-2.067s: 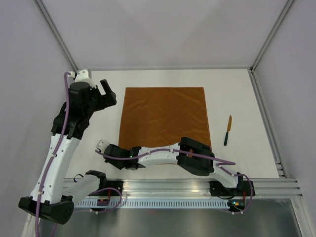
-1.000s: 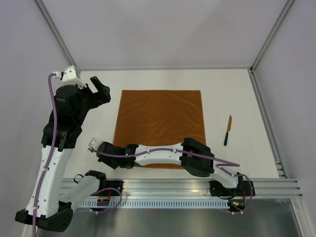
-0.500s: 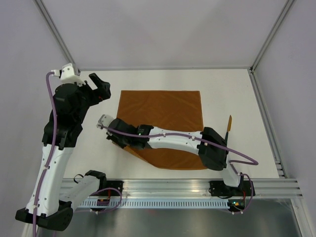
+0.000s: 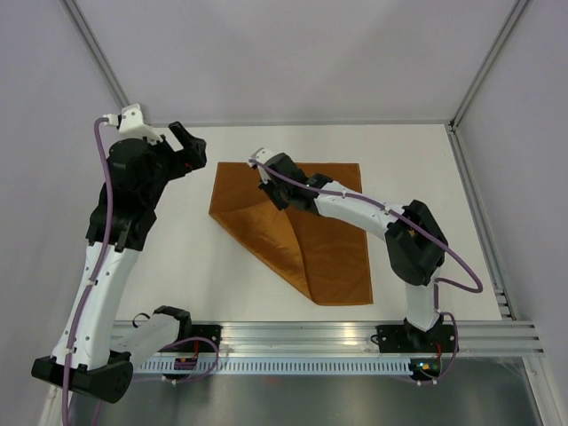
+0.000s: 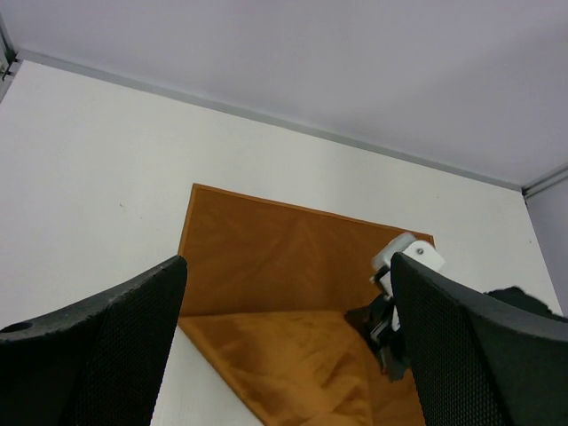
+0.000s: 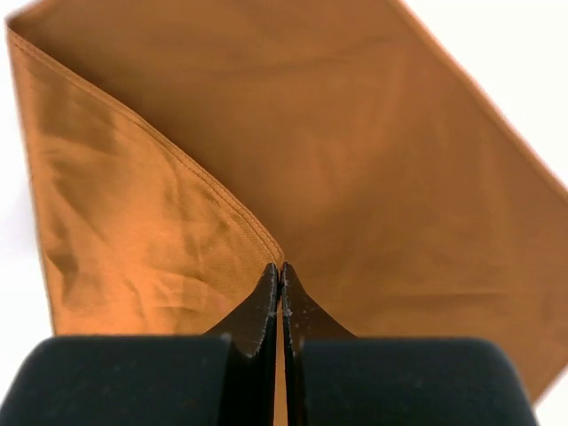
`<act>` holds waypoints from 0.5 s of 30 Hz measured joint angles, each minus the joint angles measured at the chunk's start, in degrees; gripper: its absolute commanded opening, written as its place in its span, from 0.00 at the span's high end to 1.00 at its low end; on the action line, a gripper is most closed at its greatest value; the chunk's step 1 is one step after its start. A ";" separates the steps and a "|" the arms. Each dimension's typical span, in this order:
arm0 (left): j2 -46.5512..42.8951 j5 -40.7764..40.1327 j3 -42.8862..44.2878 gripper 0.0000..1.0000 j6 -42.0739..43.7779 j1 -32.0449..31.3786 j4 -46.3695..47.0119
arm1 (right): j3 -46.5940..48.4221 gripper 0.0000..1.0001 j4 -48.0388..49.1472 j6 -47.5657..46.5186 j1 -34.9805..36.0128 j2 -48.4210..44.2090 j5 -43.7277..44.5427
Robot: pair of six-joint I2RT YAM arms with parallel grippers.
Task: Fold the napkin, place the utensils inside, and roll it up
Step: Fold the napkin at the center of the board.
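The rust-orange napkin lies on the white table, its near-left part lifted and folded diagonally over itself. My right gripper is shut on a hemmed corner of the napkin and holds it above the cloth's far left part; the right wrist view shows my right gripper with the pads pressed together on the hem. My left gripper is open and empty, raised beside the napkin's far-left corner. In the left wrist view, my left gripper frames the napkin. The knife is hidden behind the right arm.
The right arm stretches across the napkin's right side. A metal rail borders the table on the right, another at the back. Grey walls enclose the table. Bare tabletop lies right of the napkin.
My right gripper has carried the napkin's near-left corner up and toward the far side, folding the cloth diagonally. The right arm now covers the knife. The left gripper rose slightly.
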 measured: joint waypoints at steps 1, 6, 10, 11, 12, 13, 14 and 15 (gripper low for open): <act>0.33 0.26 0.00 0.00 0.00 0.00 0.17 | -0.42 1.00 0.37 -0.46 -1.49 -0.33 -0.02; 1.29 1.14 0.00 0.00 0.00 0.00 1.16 | -1.05 1.00 1.62 -2.34 -7.13 -1.20 -0.15; 1.79 1.31 0.00 0.00 0.02 0.00 1.51 | -1.36 1.00 2.62 -3.61 -10.97 -1.22 -0.42; 1.90 1.33 0.00 0.00 0.00 0.00 1.49 | -1.36 0.99 2.95 -4.02 -11.87 -1.22 -0.59; 2.01 1.33 0.00 0.00 0.02 0.00 1.49 | -1.36 1.00 3.13 -4.09 -12.70 -1.22 -0.61; 2.08 1.33 0.00 0.00 0.02 0.00 1.51 | -1.36 1.00 3.39 -4.26 -13.77 -1.22 -0.85; 2.14 1.33 0.00 0.00 0.02 0.00 1.49 | -1.36 1.00 3.61 -4.46 -14.73 -1.22 -1.03; 2.19 1.33 0.00 0.00 0.02 0.00 1.49 | -1.36 0.99 3.72 -4.66 -15.76 -1.22 -1.11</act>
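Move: The right hand holds the napkin's near-left corner above the half-folded cloth; the far-right corner it heads for is about 20 cm ahead, 26 cm to its right and 6 cm below. The far-left corner lies some 20 cm ahead and 20 cm left. The crease's left end is about level with the hand and 21 cm left, its near end 26 cm back and 11 cm right. From the left hand, the far-right corner is about 25 cm ahead, 46 cm right and 33 cm below. With the napkin corner still pinched in its shut fingers, the right hand sweeps diagonally to the right and forward, about 11 cm right and 9 cm forward, towards the far-right corner, easing off as it goes. It stays nearly level, clear of the lower layer, drawing the flap across the cloth while the wrist turns some 10 degrees clockwise. ##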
